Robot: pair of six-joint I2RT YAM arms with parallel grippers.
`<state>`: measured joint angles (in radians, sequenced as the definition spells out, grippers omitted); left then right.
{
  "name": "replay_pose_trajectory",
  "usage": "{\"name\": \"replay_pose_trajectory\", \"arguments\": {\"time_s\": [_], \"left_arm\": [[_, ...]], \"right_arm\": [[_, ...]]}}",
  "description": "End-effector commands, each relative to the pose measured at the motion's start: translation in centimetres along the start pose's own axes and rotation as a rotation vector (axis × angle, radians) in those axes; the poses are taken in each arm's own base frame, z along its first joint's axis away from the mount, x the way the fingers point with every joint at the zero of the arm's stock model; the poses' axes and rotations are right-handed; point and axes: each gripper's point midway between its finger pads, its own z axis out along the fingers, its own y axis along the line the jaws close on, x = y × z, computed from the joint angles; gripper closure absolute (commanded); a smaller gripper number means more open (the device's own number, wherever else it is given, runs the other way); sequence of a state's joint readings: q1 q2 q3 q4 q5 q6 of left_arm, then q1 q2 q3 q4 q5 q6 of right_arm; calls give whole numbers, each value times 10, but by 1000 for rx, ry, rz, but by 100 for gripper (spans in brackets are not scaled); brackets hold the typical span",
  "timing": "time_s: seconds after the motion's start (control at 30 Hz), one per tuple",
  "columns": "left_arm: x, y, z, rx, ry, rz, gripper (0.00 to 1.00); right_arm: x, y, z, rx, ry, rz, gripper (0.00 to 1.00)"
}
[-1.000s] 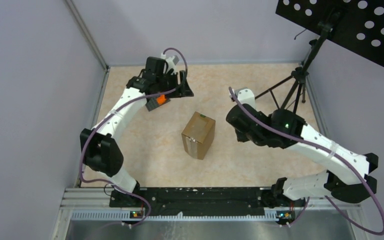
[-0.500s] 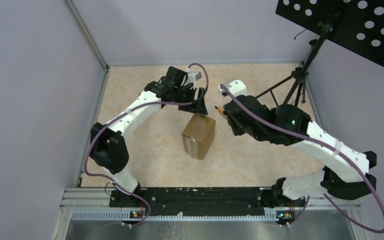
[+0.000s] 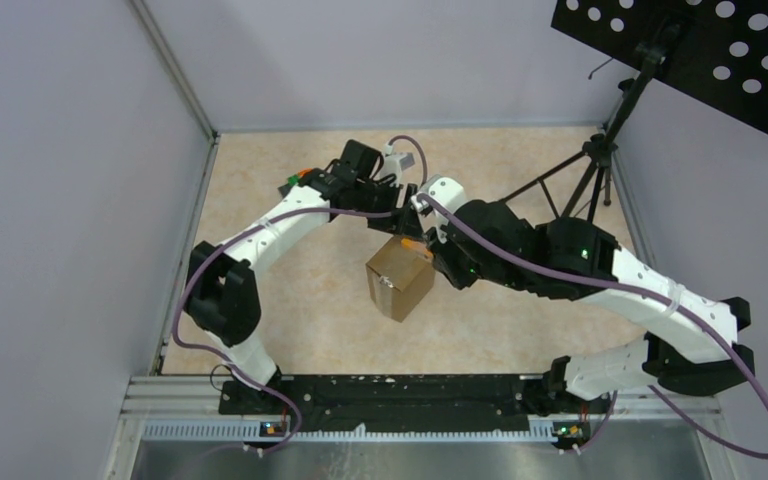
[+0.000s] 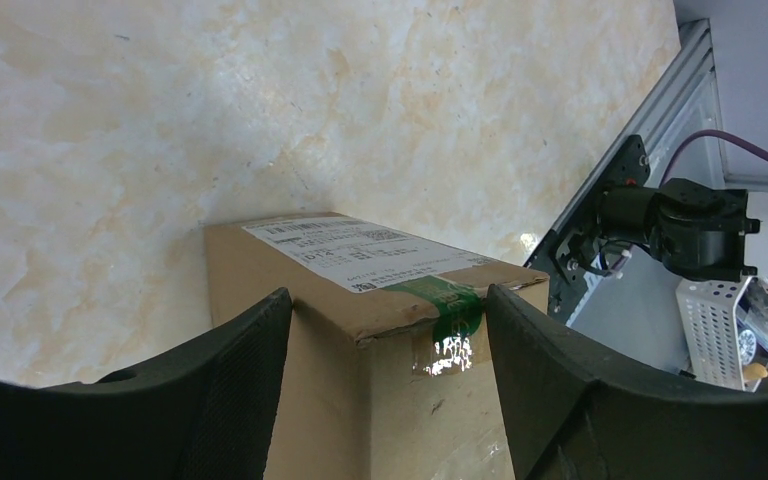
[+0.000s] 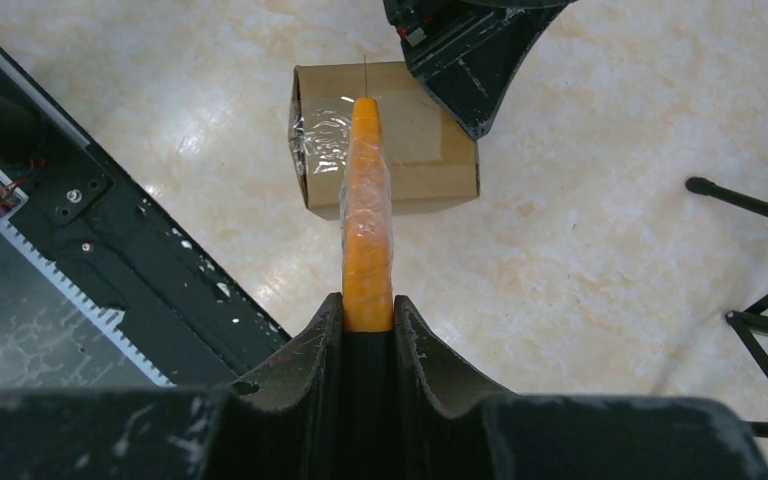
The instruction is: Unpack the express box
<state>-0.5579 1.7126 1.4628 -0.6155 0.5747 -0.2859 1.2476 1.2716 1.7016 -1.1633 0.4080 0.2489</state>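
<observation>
The express box [image 3: 400, 280], a small brown carton with a white label and a taped seam, stands mid-table. My left gripper [image 3: 398, 226] reaches over its far end. In the left wrist view the box [image 4: 360, 290] shows in the gap of the left gripper [image 4: 385, 300], and both black fingers [image 4: 230, 390] stand open around its top edge without touching it. My right gripper [image 3: 430, 243] is shut on an orange tape-wrapped cutter [image 5: 368, 200], whose thin tip hangs over the box's [image 5: 410, 160] top face. The jaws of the right gripper [image 5: 368, 300] clamp the cutter's handle.
A black tripod stand [image 3: 585, 170] rises at the back right under a perforated black panel [image 3: 700, 50]. One tripod leg [image 5: 750, 200] lies right of the box. The black base rail [image 3: 390, 395] runs along the near edge. Grey walls close the left and back.
Both arms swung inward to the box. The left gripper came down around its far end, the right brought the cutter over its top, and the box shifted slightly.
</observation>
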Motion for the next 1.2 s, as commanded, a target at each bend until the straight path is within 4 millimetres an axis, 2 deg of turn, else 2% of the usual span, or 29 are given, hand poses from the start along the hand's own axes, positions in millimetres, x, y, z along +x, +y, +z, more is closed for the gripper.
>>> {"name": "replay_pose_trajectory", "arguments": {"time_s": [0.0, 0.3, 0.53, 0.73, 0.83, 1.0, 1.17], "left_arm": [[5, 1, 10, 24, 21, -10, 26], [-10, 0, -13, 22, -52, -5, 16], [7, -2, -23, 72, -35, -26, 14], [9, -12, -36, 141, -63, -20, 10], [10, -16, -39, 172, -71, -13, 6], [10, -14, -43, 179, -80, -24, 3], [17, -8, -49, 157, -84, -31, 5]], "right_arm": [[-6, 9, -4, -52, -36, -16, 100], [6, 24, 13, -100, 23, -58, 100], [7, 34, 23, -113, 43, -83, 100], [7, 43, 27, -122, 54, -105, 100], [6, 45, 29, -120, 55, -112, 100], [8, 48, 31, -125, 66, -121, 100], [7, 54, 31, -140, 64, -137, 100]]}}
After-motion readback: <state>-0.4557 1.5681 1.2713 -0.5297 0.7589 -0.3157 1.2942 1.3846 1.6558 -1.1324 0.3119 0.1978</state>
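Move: The right hand already holds the orange cutter, pointing forward-left and down. The box's middle lies about 5 cm ahead, 7 cm left and 17 cm below this hand; the taped end of the box top is roughly 3 cm ahead, 11 cm left and 11 cm below. For the left hand, already with its fingers about the box's far upper corner, the box's middle is some 5 cm back, 3 cm left and 7 cm below. With its fingertips still at the box's far upper corner, the left hand spreads its fingers from about three-quarters to nearly fully open while easing some 3 cm left and 2 cm back, rising slightly at the end. The right hand keeps its grip on the cutter and lowers it about 5 cm, also going 4 cm left and a little back, bringing the tip towards the taped end of the box top; blade contact can't be seen. ##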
